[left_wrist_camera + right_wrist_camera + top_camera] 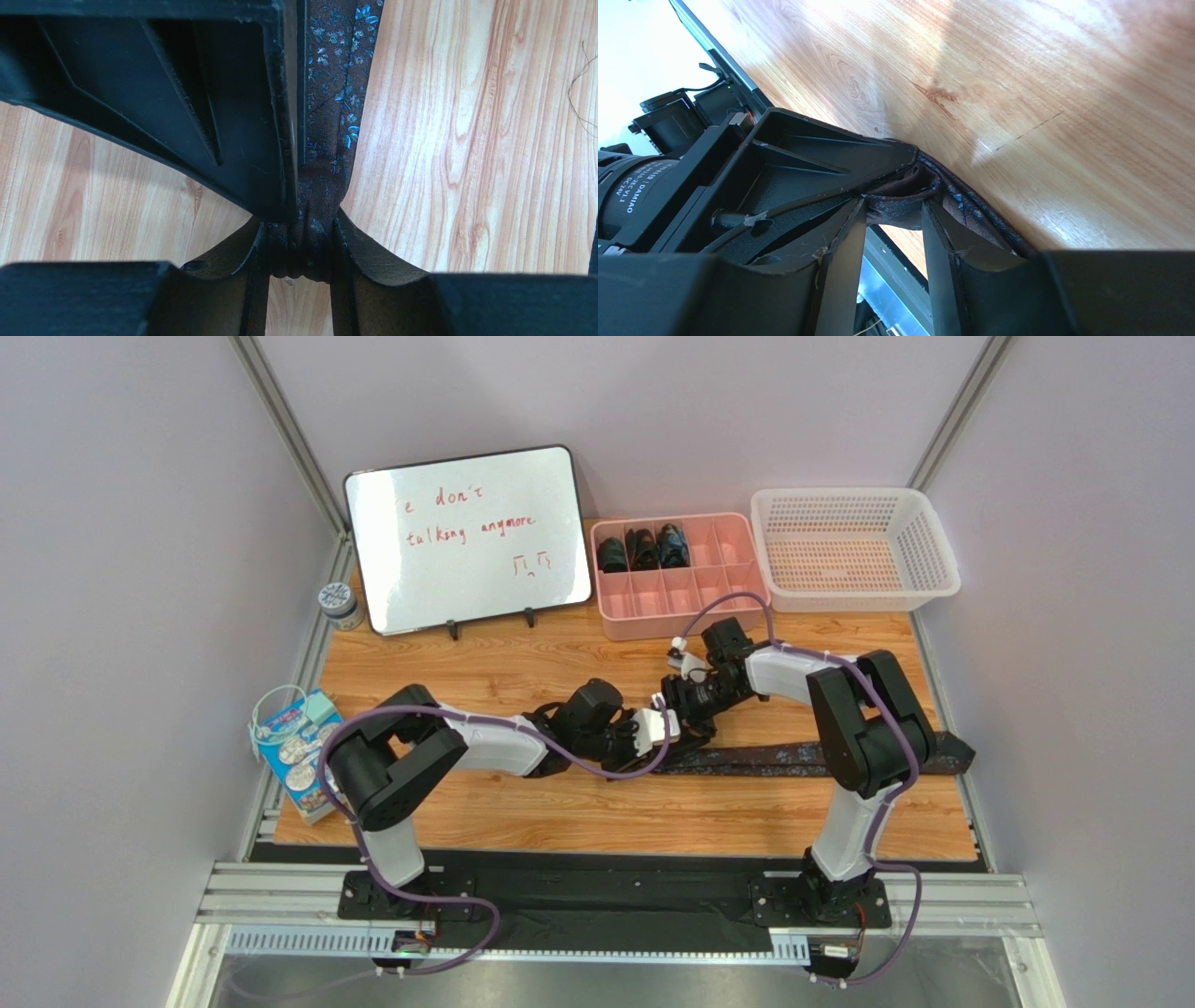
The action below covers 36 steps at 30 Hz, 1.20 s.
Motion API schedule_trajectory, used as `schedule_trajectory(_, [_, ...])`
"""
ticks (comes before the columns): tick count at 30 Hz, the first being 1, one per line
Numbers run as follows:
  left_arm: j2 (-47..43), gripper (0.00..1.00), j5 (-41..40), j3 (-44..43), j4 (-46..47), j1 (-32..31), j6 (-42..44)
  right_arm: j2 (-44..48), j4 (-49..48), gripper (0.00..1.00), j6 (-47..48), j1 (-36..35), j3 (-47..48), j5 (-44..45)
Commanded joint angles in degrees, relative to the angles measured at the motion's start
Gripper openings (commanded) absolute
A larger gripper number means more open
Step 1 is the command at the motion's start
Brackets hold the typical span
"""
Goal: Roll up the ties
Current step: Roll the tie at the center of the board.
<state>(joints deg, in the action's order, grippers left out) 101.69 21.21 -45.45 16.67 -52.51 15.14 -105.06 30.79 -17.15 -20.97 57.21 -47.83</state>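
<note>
A dark speckled tie [821, 756] lies stretched along the wooden table, from the middle toward the right edge. My left gripper [648, 734] is at its left end; in the left wrist view the left gripper [303, 255] is shut on the tie [337, 70], the cloth bunched tight between its fingers. My right gripper [676, 703] meets it from behind. In the right wrist view the right gripper [896, 213] stands open, and a fold of the tie [976, 213] spans its tips without being pinched. Three rolled ties [643, 549] sit in the pink organizer [673, 612].
A whiteboard [470, 536] leans at the back left. A white basket [853, 546] stands at the back right beside the organizer. A small jar [338, 602] and a blue packet [295, 742] sit at the left edge. The two grippers crowd each other closely.
</note>
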Motion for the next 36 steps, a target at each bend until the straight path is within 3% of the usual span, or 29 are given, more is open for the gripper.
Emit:
schedule_trajectory(1, [2.7,0.19,-3.3,0.4,-8.1,-0.3,-1.5,-0.4,-2.0,0.40,-0.2,-1.4,0.3,0.3])
schedule_trajectory(5, [3.0,0.19,-3.9,0.2,-8.3,-0.2,-1.9,0.3,-1.6,0.39,-0.2,-1.9,-0.2,0.2])
schedule_trajectory(7, [3.2,0.20,-4.0,0.0,-8.4,-0.3,-2.0,0.3,-2.1,0.28,-0.2,-2.2,-0.3,0.3])
schedule_trajectory(8, [3.1,0.20,-4.5,-0.1,-8.4,-0.2,-2.3,-0.2,-2.0,0.18,0.2,-2.4,-0.3,0.6])
schedule_trajectory(10, [3.2,0.26,-5.0,-0.3,-8.7,-0.2,-2.9,-1.1,-1.1,0.03,1.1,-2.4,-0.1,1.1])
schedule_trajectory(11, [3.1,0.29,-5.8,-0.3,-8.7,0.0,-3.4,-2.0,-0.4,0.00,2.5,-2.2,0.1,2.1])
schedule_trajectory(16, [0.3,0.60,-2.9,3.4,-3.6,2.5,-7.5,-4.3,3.5,0.00,6.4,-0.4,1.8,3.3])
schedule_trajectory(21, [-3.1,0.75,4.4,11.2,14.7,5.0,-11.4,-5.9,3.4,0.00,8.4,2.3,1.2,2.6])
schedule_trajectory(29, [3.7,0.81,8.3,13.3,32.3,5.1,-17.4,-6.7,0.4,0.00,9.9,5.6,-1.8,-4.8])
schedule_trajectory(36, [10.1,0.78,10.7,11.8,38.7,2.8,-18.8,-7.3,-1.4,0.00,9.9,6.1,-2.5,-6.0])
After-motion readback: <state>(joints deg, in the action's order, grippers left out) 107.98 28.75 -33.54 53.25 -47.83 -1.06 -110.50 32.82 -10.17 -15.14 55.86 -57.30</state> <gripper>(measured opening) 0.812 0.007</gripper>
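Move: The rolled end of the tie is between the left fingers, about 1 cm to that hand's right and level with it. From the right hand, the roll sits at its half-open fingertips, about 1 cm to the left and 2 cm below. The loose strip's far end is some 39 cm to the right hand's right, 3 cm below, and the pink box is about 26 cm straight ahead. Right fingers pinch the roll and ease 2 cm right; left fingers release it, back off 2.5 cm left and return. ##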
